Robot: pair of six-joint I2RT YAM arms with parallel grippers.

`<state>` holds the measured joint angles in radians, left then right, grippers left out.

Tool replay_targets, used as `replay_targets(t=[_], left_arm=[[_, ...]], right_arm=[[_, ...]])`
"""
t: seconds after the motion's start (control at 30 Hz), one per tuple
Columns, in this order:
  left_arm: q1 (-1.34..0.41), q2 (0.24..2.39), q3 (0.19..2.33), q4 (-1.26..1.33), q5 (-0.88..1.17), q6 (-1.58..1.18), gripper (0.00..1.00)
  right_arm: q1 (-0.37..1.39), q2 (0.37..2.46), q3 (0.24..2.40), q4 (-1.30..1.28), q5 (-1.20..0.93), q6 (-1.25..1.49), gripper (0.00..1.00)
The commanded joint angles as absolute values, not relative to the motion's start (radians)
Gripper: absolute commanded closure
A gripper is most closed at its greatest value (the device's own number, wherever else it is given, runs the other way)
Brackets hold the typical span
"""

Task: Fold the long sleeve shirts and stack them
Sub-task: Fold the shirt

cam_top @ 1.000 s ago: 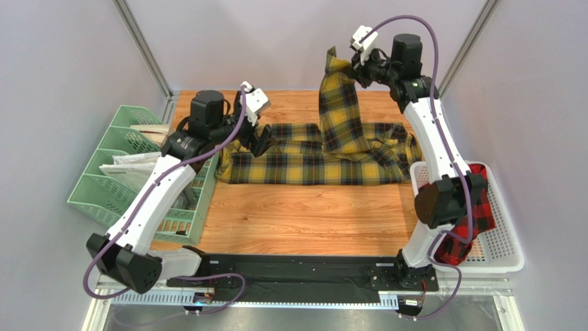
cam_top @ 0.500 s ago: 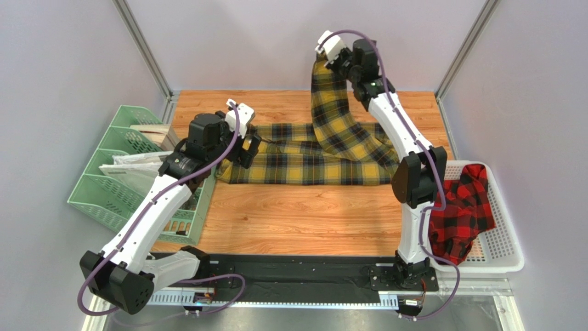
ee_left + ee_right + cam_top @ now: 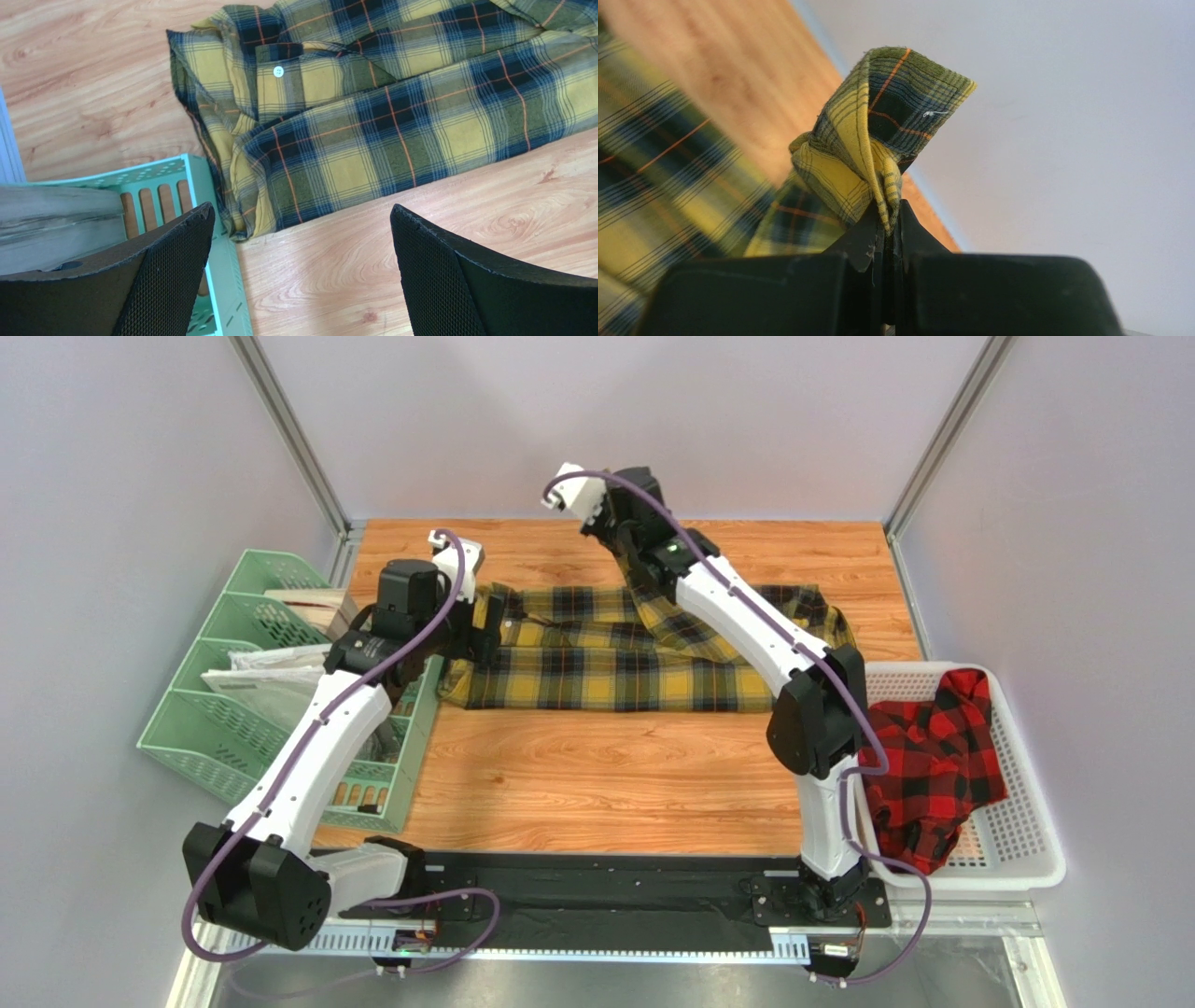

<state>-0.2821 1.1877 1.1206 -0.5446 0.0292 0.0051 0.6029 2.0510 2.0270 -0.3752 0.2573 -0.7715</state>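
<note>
The yellow-and-black checked shirt (image 3: 617, 665) lies spread across the back of the wooden table. My right gripper (image 3: 615, 536) is shut on a bunched edge of it (image 3: 878, 140) and holds that part up over the shirt's middle, reaching leftward. My left gripper (image 3: 484, 633) is open and holds nothing, hovering by the shirt's left end. In the left wrist view its fingers (image 3: 165, 273) straddle bare wood just below the shirt's folded corner (image 3: 365, 112). The red-and-black checked shirt (image 3: 933, 756) lies crumpled in the white basket (image 3: 1031, 861) at the right.
A green slotted rack (image 3: 211, 707) holding papers stands at the table's left edge, its corner (image 3: 210, 238) close beside my left finger. The cell's grey walls and metal posts close in the back and sides. Bare wood (image 3: 617, 784) lies in front of the yellow shirt.
My right gripper has swung left and downward, carrying the raised yellow fabric from the back right over the shirt's middle. My left arm has pulled back slightly to the left, still open.
</note>
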Motion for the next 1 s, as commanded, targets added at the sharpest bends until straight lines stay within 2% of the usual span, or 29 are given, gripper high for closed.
replay_targets(t=[0.0, 0.27, 0.7, 0.97], left_arm=[[-0.256, 1.161, 1.144, -0.557, 0.046, -0.035, 0.01], [-0.209, 1.105, 1.103, -0.595, 0.035, -0.032, 0.01], [-0.161, 1.006, 1.034, -0.649, 0.015, -0.002, 0.01], [-0.158, 0.966, 1.014, -0.683, 0.005, -0.002, 0.01]], right_arm=[[0.678, 2.037, 1.976, -0.454, 0.380, -0.709, 1.00], [0.755, 2.264, 2.229, -0.690, 0.370, -0.549, 1.00], [0.848, 2.428, 2.396, -0.652, 0.408, -0.439, 1.00], [0.879, 2.439, 2.382, -0.557, 0.416, -0.431, 1.00]])
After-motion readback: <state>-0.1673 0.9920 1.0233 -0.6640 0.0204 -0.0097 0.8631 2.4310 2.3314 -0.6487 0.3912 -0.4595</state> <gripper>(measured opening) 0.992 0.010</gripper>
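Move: The right hand holds a pinched sleeve end up in the air. The shirt's left end, by the white button, lies about 16 cm to its left, 3 cm back and some 25 cm below; the shirt's right end is about 33 cm to its right and level with that button, while the green rack stands some 43 cm to its left and 14 cm back. From the empty left hand the button end is about 16 cm ahead, 2 cm to the right and 20 cm below. Down and to the left, with some back in it, the right hand swings the pinched sleeve end towards the shirt's left end: about 15 cm down, levelling off late while the leftward travel goes on to some 13 cm, fingers tipping about 20 degrees more downward. The left hand, open and empty, backs off about 5 cm each to the left and back, towards the rack side. ##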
